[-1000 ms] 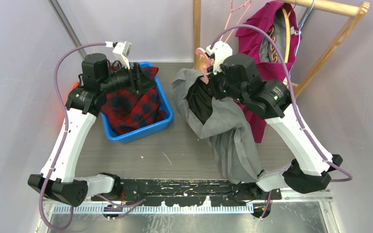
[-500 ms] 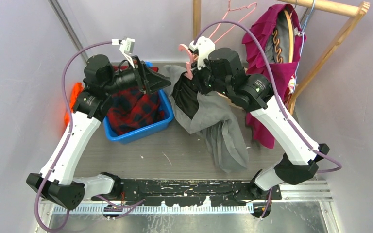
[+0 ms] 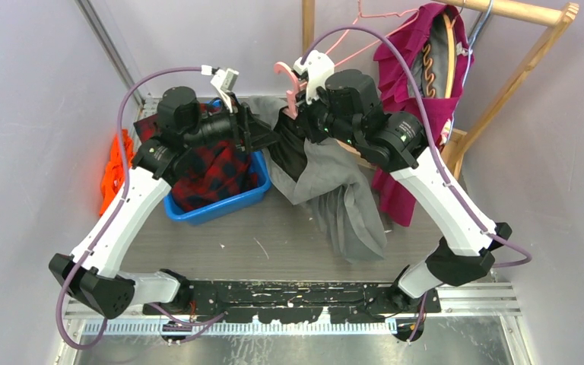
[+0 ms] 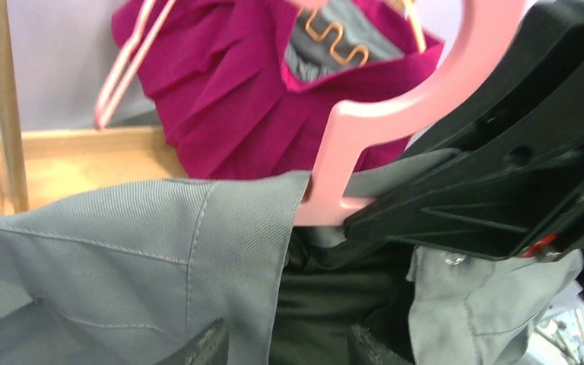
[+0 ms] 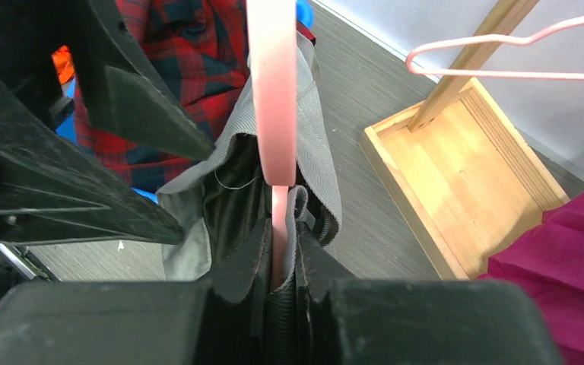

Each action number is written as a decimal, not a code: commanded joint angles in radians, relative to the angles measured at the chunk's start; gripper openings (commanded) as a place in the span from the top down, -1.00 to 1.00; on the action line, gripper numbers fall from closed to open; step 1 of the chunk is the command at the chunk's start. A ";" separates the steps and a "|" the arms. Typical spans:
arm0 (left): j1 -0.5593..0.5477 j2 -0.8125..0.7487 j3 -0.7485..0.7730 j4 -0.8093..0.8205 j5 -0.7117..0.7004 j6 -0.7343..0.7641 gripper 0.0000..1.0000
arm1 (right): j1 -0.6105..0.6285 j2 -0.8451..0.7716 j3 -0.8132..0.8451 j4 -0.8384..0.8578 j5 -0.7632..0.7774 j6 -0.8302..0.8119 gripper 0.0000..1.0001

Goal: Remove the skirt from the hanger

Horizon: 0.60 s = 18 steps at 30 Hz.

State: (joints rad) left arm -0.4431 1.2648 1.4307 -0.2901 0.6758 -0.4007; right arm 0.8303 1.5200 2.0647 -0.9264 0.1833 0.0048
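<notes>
A grey skirt [image 3: 342, 198] with dark lining hangs from a pink plastic hanger [image 3: 287, 76], its hem trailing on the table. My right gripper [image 3: 304, 122] is shut on the hanger [image 5: 272, 91] and a fold of the skirt's waistband [image 5: 315, 144], fingers [image 5: 247, 266] clamped tight. My left gripper [image 3: 262, 133] is open right beside it. In the left wrist view its fingertips [image 4: 205, 346] stand either side of the grey waistband edge [image 4: 122, 251], below the hanger [image 4: 395, 122], gripping nothing.
A blue bin [image 3: 220, 204] with red plaid cloth [image 3: 213, 171] sits under the left arm. An orange cloth [image 3: 112, 163] lies far left. A wooden rack [image 3: 517, 11] at back right carries a magenta garment [image 3: 411, 68] and an empty pink wire hanger [image 5: 502, 68].
The right arm carried the hanger and skirt leftward and away from the rack. The left arm swung right from over the bin to the skirt, and its jaws widened.
</notes>
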 commanded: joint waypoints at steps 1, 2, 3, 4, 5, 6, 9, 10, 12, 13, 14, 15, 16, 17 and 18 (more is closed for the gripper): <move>-0.031 0.032 0.068 -0.046 -0.097 0.116 -0.15 | 0.012 -0.007 0.062 0.100 -0.028 -0.003 0.98; -0.035 0.040 0.078 -0.060 -0.120 0.129 -0.15 | 0.013 -0.006 0.062 0.099 -0.033 0.000 0.98; -0.042 0.046 0.085 -0.070 -0.142 0.138 -0.15 | 0.014 -0.006 0.061 0.097 -0.034 0.000 0.98; -0.048 0.052 0.092 -0.080 -0.165 0.147 -0.15 | 0.016 -0.007 0.061 0.095 -0.034 -0.002 0.98; -0.051 0.057 0.098 -0.091 -0.189 0.156 -0.11 | 0.016 -0.009 0.061 0.095 -0.034 -0.002 0.98; -0.054 0.062 0.100 -0.099 -0.211 0.163 -0.02 | 0.016 -0.011 0.061 0.094 -0.032 -0.004 0.98; -0.056 0.071 0.106 -0.121 -0.242 0.189 0.49 | 0.017 -0.019 0.062 0.089 -0.024 -0.008 0.98; -0.058 0.072 0.106 -0.128 -0.249 0.196 0.64 | 0.017 -0.021 0.060 0.089 -0.023 -0.010 0.98; -0.060 0.071 0.105 -0.145 -0.269 0.215 0.99 | 0.016 -0.024 0.060 0.085 -0.020 -0.013 0.98; -0.062 0.069 0.102 -0.150 -0.282 0.224 1.00 | 0.016 -0.024 0.060 0.084 -0.018 -0.015 0.98; -0.062 0.066 0.100 -0.151 -0.299 0.232 1.00 | 0.016 -0.025 0.060 0.083 -0.018 -0.017 0.98; -0.062 0.065 0.101 -0.156 -0.310 0.237 1.00 | 0.016 -0.026 0.059 0.081 -0.018 -0.017 0.98; -0.062 0.066 0.108 -0.165 -0.313 0.245 1.00 | 0.016 -0.026 0.058 0.080 -0.018 -0.020 0.98; -0.062 0.069 0.123 -0.183 -0.311 0.249 0.95 | 0.016 -0.026 0.059 0.080 -0.018 -0.023 0.98; -0.062 0.068 0.138 -0.197 -0.308 0.247 0.69 | 0.016 -0.026 0.058 0.078 -0.018 -0.027 0.98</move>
State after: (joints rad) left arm -0.5018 1.3422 1.4929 -0.4450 0.4114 -0.1978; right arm 0.8413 1.5322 2.0705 -0.9287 0.1638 -0.0010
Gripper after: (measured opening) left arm 0.018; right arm 0.167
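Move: The free edge of the grey skirt's waistband lies about 4 cm ahead of the open left gripper, level with it sideways, and some 4 cm below. The pink hanger clip is roughly 8 cm to the left gripper's right, 2 cm ahead and 1 cm above. The blue box with the checked skirt sits about 15 cm left, 7 cm ahead and 34 cm down. From the right gripper the edge lies about 7 cm left, 3 cm ahead and 3 cm below. Bring the left gripper down and forward, some 5 cm in all, onto the free edge of the grey waistband beside the hanger clip. Dip the fingers about 15 degrees and swing them slightly counter-clockwise on the way; past halfway, close them fully from half open to pinch the fabric. Keep the right gripper's hold on skirt and hanger nearly still. ##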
